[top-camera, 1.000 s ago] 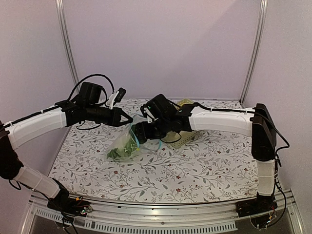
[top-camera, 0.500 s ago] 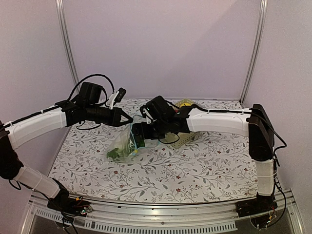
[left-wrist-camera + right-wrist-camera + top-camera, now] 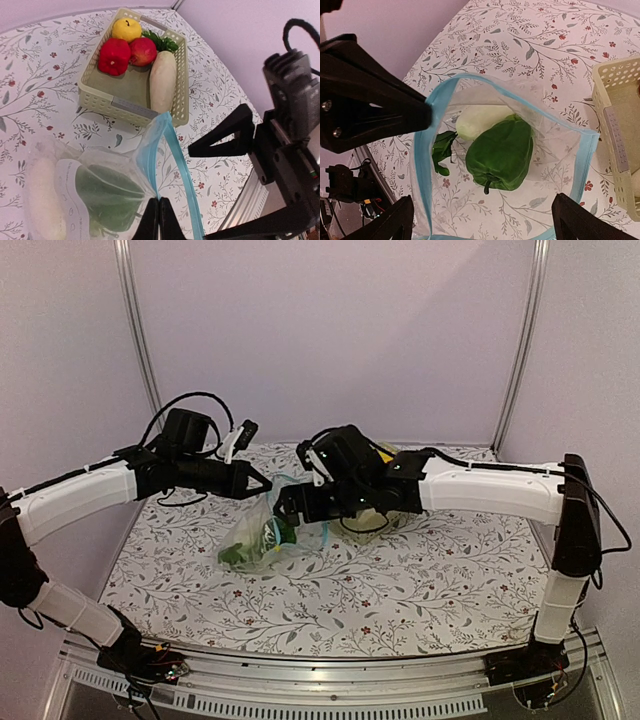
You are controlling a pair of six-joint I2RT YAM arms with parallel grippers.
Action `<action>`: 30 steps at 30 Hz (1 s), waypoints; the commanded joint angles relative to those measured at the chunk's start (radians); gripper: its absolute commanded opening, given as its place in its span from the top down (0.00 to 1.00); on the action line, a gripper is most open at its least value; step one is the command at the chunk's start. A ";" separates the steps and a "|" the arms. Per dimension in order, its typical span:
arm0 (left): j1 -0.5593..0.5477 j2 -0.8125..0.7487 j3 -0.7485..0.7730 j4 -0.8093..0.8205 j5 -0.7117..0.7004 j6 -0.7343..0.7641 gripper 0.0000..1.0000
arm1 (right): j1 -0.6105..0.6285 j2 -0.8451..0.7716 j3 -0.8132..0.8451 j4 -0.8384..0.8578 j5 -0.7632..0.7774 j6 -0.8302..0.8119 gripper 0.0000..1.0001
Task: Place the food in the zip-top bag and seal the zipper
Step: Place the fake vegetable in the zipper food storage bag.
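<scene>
The zip-top bag (image 3: pixel 255 540) hangs open from my left gripper (image 3: pixel 264 483), which is shut on the zipper (image 3: pixel 180 165) at one corner. In the left wrist view my left gripper (image 3: pixel 159 220) pinches the strip. Inside the bag lie a green pepper (image 3: pixel 502 152), a white piece (image 3: pixel 479 120) and a green leafy piece (image 3: pixel 440 150). My right gripper (image 3: pixel 487 230) is open and empty just above the bag mouth; it also shows in the top view (image 3: pixel 288 512). A yellow apple (image 3: pixel 126 29), two red pieces (image 3: pixel 114 56), a leafy piece (image 3: pixel 162 42) and the white radish (image 3: pixel 162 82) lie in the basket.
The pale green lattice basket (image 3: pixel 130 105) stands on the flowered table behind the bag, under my right forearm in the top view (image 3: pixel 372 524). Its near wall shows at the right of the right wrist view (image 3: pixel 615 125). Frame posts stand at the back corners.
My right arm has swung its elbow out to the right and its wrist has risen a little above the bag. My left arm and the bag corner have stayed put.
</scene>
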 commanded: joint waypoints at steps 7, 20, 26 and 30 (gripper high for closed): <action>0.018 -0.010 -0.006 0.002 -0.053 -0.009 1.00 | 0.003 -0.223 -0.089 -0.105 0.137 -0.027 0.03; 0.020 -0.017 -0.006 -0.003 -0.064 -0.002 1.00 | -0.148 -0.207 -0.046 -0.353 0.295 0.002 0.05; 0.020 -0.017 -0.006 -0.004 -0.063 -0.002 1.00 | -0.241 -0.144 -0.005 -0.353 0.272 0.033 0.07; 0.020 -0.023 -0.006 -0.006 -0.066 -0.001 1.00 | -0.279 -0.062 0.048 -0.354 0.262 0.043 0.10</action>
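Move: The basket, where the next food lies, has its middle about 20 cm ahead of the right hand, 19 to its right and 15 below. In it, the red pepper sits roughly 23 ahead and 14 right, the white radish 16 ahead and 22 right. The green pepper is already loose in the bag, about 5 ahead, 2 left and 12 below. From the left hand, the basket lies about 18 ahead and 22 right, some 18 below. Its fingers already wide open and empty, the right hand rises another 6 cm or so clear of the bag's mouth, then swings about 17 cm right and some 10 forward towards the basket, sinking about 5 again while it turns clockwise some 25 degrees and its left side dips. The left hand keeps its shut pinch on the bag's rim, easing only about 1 cm forward and left. ##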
